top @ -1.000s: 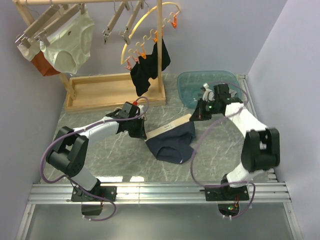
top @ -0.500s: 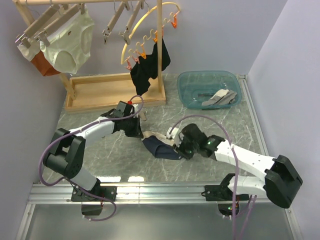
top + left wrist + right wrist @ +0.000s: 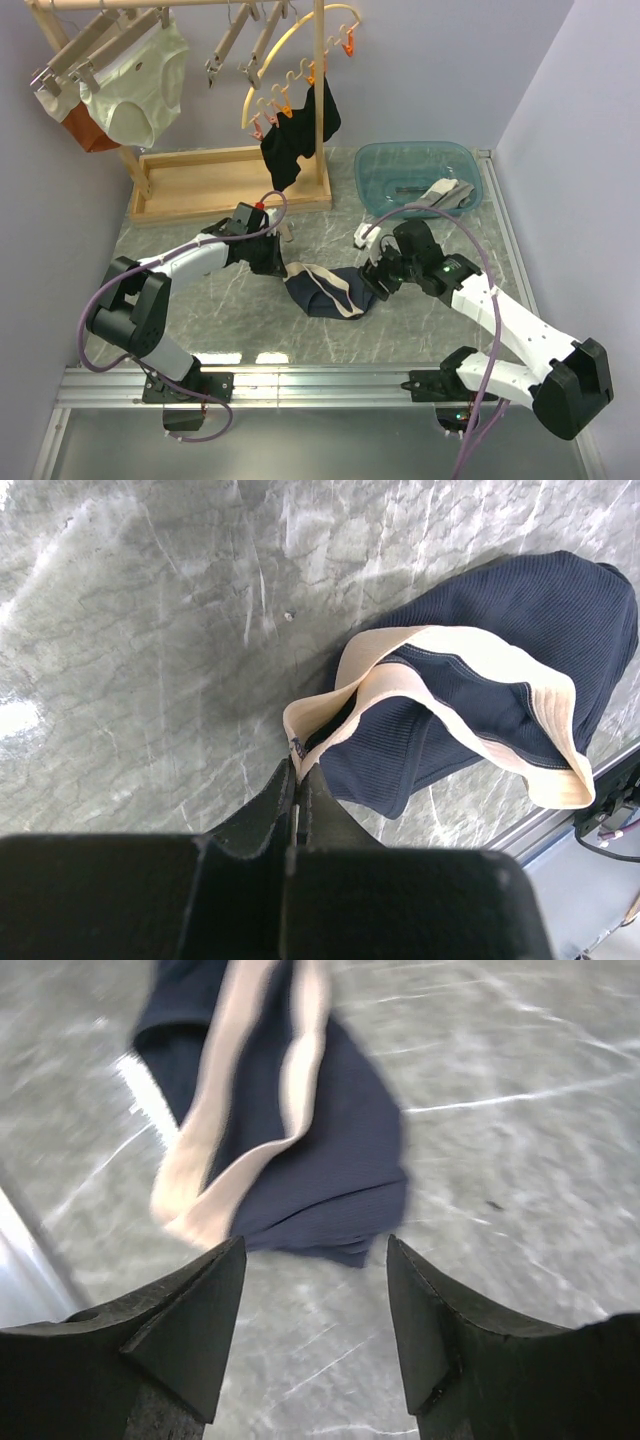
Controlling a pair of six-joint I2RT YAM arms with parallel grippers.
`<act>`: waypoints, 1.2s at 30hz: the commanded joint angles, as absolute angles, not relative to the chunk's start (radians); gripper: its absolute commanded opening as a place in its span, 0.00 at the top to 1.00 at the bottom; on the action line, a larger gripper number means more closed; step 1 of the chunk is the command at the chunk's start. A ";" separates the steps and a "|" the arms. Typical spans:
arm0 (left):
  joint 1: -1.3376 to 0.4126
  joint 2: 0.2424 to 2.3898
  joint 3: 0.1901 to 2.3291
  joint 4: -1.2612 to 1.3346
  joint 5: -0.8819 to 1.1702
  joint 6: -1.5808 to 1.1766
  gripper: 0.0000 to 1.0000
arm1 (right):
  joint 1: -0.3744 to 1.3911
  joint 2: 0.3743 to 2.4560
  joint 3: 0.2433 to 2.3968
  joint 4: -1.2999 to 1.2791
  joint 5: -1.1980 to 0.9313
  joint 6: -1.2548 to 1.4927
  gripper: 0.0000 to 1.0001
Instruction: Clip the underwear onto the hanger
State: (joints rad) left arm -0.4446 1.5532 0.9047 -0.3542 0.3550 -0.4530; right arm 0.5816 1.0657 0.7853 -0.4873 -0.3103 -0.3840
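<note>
The underwear (image 3: 325,292), navy briefs with a beige waistband, lies bunched on the marble table. My left gripper (image 3: 283,268) is shut on the waistband's left end; the left wrist view shows the beige band (image 3: 470,655) pinched between the closed fingertips (image 3: 298,780). My right gripper (image 3: 375,283) is open and empty, just off the briefs' right edge; in the right wrist view the briefs (image 3: 310,1150) lie just beyond its spread jaws (image 3: 315,1255). Empty light-wood clip hangers (image 3: 235,42) hang from the rail at the back.
Cream briefs (image 3: 135,85) and a rust garment (image 3: 85,130) hang on clip hangers at back left. A black garment (image 3: 300,135) hangs from a yellow peg hanger. The rack's wooden base (image 3: 200,182) and post (image 3: 322,100) stand behind. A teal tub (image 3: 385,165) holds grey cloth at back right.
My right arm swung from the tub down to the briefs, then shifted to their right side. The briefs went from spread flat to bunched up. My left gripper kept its hold.
</note>
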 commanded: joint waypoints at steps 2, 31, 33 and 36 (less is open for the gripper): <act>-0.445 1.528 0.897 -0.327 0.385 -0.440 1.00 | 0.586 1.025 0.764 -0.580 -0.483 -0.570 0.34; -0.443 1.539 0.905 -0.310 0.407 -0.437 1.00 | 0.831 1.216 0.686 -0.337 -0.324 -0.669 0.51; -0.440 1.534 0.911 -0.316 0.400 -0.425 1.00 | 0.830 1.213 0.696 -0.336 -0.324 -0.655 0.72; -0.420 1.525 0.951 -0.344 0.396 -0.390 1.00 | 0.809 1.177 0.738 -0.369 -0.281 -0.592 1.00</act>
State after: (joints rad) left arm -0.4362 1.5532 0.9039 -0.3416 0.3950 -0.4366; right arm 0.8215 1.2182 0.6697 -0.3851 -0.3164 -0.6456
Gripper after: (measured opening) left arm 0.023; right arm 0.038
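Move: The free right end of the beige underwear waistband lies about 5 cm back, 5 cm left and 7 cm below the open right fingers. The navy underwear body is about 12 cm left, 1 cm back and 11 cm below; the teal basket is roughly 25 cm ahead, 10 cm right and 10 cm below. From the left fingers, still pinching the waistband's other end, that free end is some 9 cm back, 16 cm right and 1 cm below. Down about 7 cm, back and to the left in one sweep, the open right hand comes to the free right end of the waistband, turning some 25 degrees counter-clockwise; it overshoots backward, then eases a centimetre forward while still sinking. Its fingers then shut, pinching the band where it folds. The left hand keeps its pinch on the opposite end, practically still. ##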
